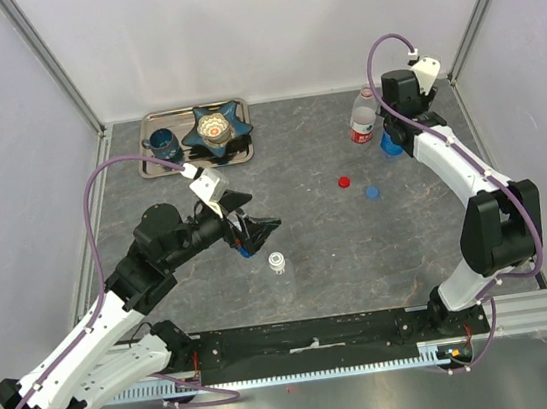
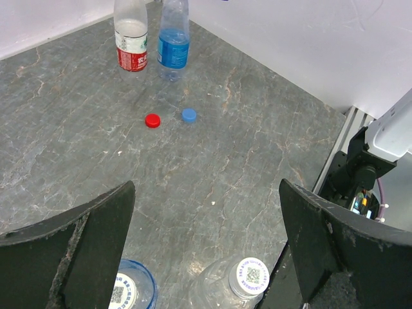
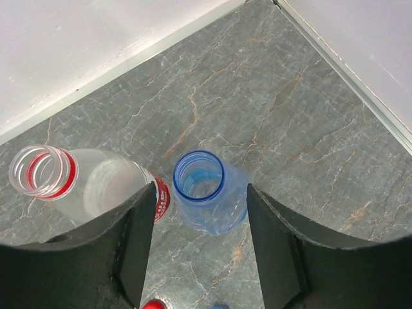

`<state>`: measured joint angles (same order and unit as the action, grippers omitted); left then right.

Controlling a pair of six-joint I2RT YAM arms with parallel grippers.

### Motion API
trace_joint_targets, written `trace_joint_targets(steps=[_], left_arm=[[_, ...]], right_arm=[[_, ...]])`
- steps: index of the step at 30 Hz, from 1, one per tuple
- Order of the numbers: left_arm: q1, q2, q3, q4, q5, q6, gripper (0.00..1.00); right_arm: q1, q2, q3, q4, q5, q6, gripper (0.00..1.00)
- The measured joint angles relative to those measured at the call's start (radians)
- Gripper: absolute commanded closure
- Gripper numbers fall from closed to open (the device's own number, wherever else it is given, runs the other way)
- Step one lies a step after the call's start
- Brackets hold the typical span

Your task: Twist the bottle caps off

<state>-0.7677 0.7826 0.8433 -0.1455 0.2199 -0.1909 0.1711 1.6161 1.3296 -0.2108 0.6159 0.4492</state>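
Note:
The red-labelled bottle point(image 1: 363, 118) and a blue-tinted bottle point(image 1: 388, 143) stand uncapped at the back right. A red cap point(image 1: 344, 181) and a blue cap point(image 1: 372, 192) lie loose on the table. My right gripper point(image 3: 201, 251) is open above the blue-tinted bottle point(image 3: 209, 193), with a finger on each side and not gripping it. The red-labelled bottle point(image 3: 96, 187) stands just to its left. My left gripper point(image 2: 206, 257) is open and empty above two capped bottles: the plain bottle point(image 1: 277, 262) with a white cap point(image 2: 250, 275), and a blue bottle with a white cap point(image 2: 122, 293).
A metal tray point(image 1: 163, 166) at the back left holds a dark blue mug point(image 1: 162, 144) and a blue star-shaped dish point(image 1: 217, 127). White walls enclose the table on three sides. The right arm's base point(image 2: 360, 170) stands at the front right.

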Motion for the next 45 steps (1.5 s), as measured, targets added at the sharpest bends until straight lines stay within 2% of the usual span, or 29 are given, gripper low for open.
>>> trace_joint_targets(steps=[2,11,18,22,29,33,38,41,45], left_arm=[[0.000,0.000,0.000,0.000,0.000,-0.002,0.01],[0.000,0.000,0.000,0.005,0.000,-0.003,0.01],[0.000,0.000,0.001,0.001,-0.010,-0.003,0.01],[0.000,-0.002,0.016,-0.026,-0.084,-0.002,0.01],[0.004,-0.021,0.064,-0.069,-0.525,0.029,0.01],[0.032,-0.023,0.103,-0.100,-0.709,0.040,0.01],[0.109,-0.061,0.103,-0.145,-0.780,0.027,0.01],[0.124,-0.068,0.103,-0.172,-0.790,0.013,0.01],[0.124,-0.074,0.103,-0.203,-0.783,-0.003,0.01]], right_arm=[[0.000,-0.002,-0.002,0.000,-0.003,0.001,0.35],[0.002,-0.024,-0.008,-0.011,-0.017,0.009,0.19],[0.063,-0.177,0.013,-0.093,-0.022,0.012,0.19],[0.210,-0.354,0.020,-0.087,-0.135,-0.006,0.17],[0.465,-0.605,-0.194,-0.006,-0.415,0.013,0.06],[0.702,-0.587,-0.273,-0.030,-0.445,0.010,0.04],[0.944,-0.502,-0.276,-0.066,-0.401,-0.012,0.02],[1.046,-0.466,-0.276,-0.072,-0.367,-0.027,0.02],[1.100,-0.430,-0.276,-0.077,-0.319,-0.035,0.05]])
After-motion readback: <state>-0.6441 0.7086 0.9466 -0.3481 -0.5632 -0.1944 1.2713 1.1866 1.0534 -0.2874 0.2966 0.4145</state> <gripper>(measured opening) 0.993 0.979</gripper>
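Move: The clear white-capped bottle lies far behind and to the left of the right hand: about 32 cm back, 35 cm left, its middle some 13 cm lower. The blue-label bottle stands roughly 6 cm beyond it and 6 cm farther left. The opened blue bottle is just 2 cm ahead of the right hand, straight in front, the red-label bottle 6 cm ahead and 7 cm left. From the left hand, the clear bottle is about 4 cm back, level sideways, 21 cm below. Up and back off the opened blue bottle, the right hand swings in an arch some 16 cm high, then sinks towards the clear white-capped bottle, ending about 35 cm left and 33 cm back; it turns some 80 degrees counter-clockwise and opens wide, touching neither capped bottle. The left hand, still open, clears away left and forward, turning counter-clockwise to point ahead. ##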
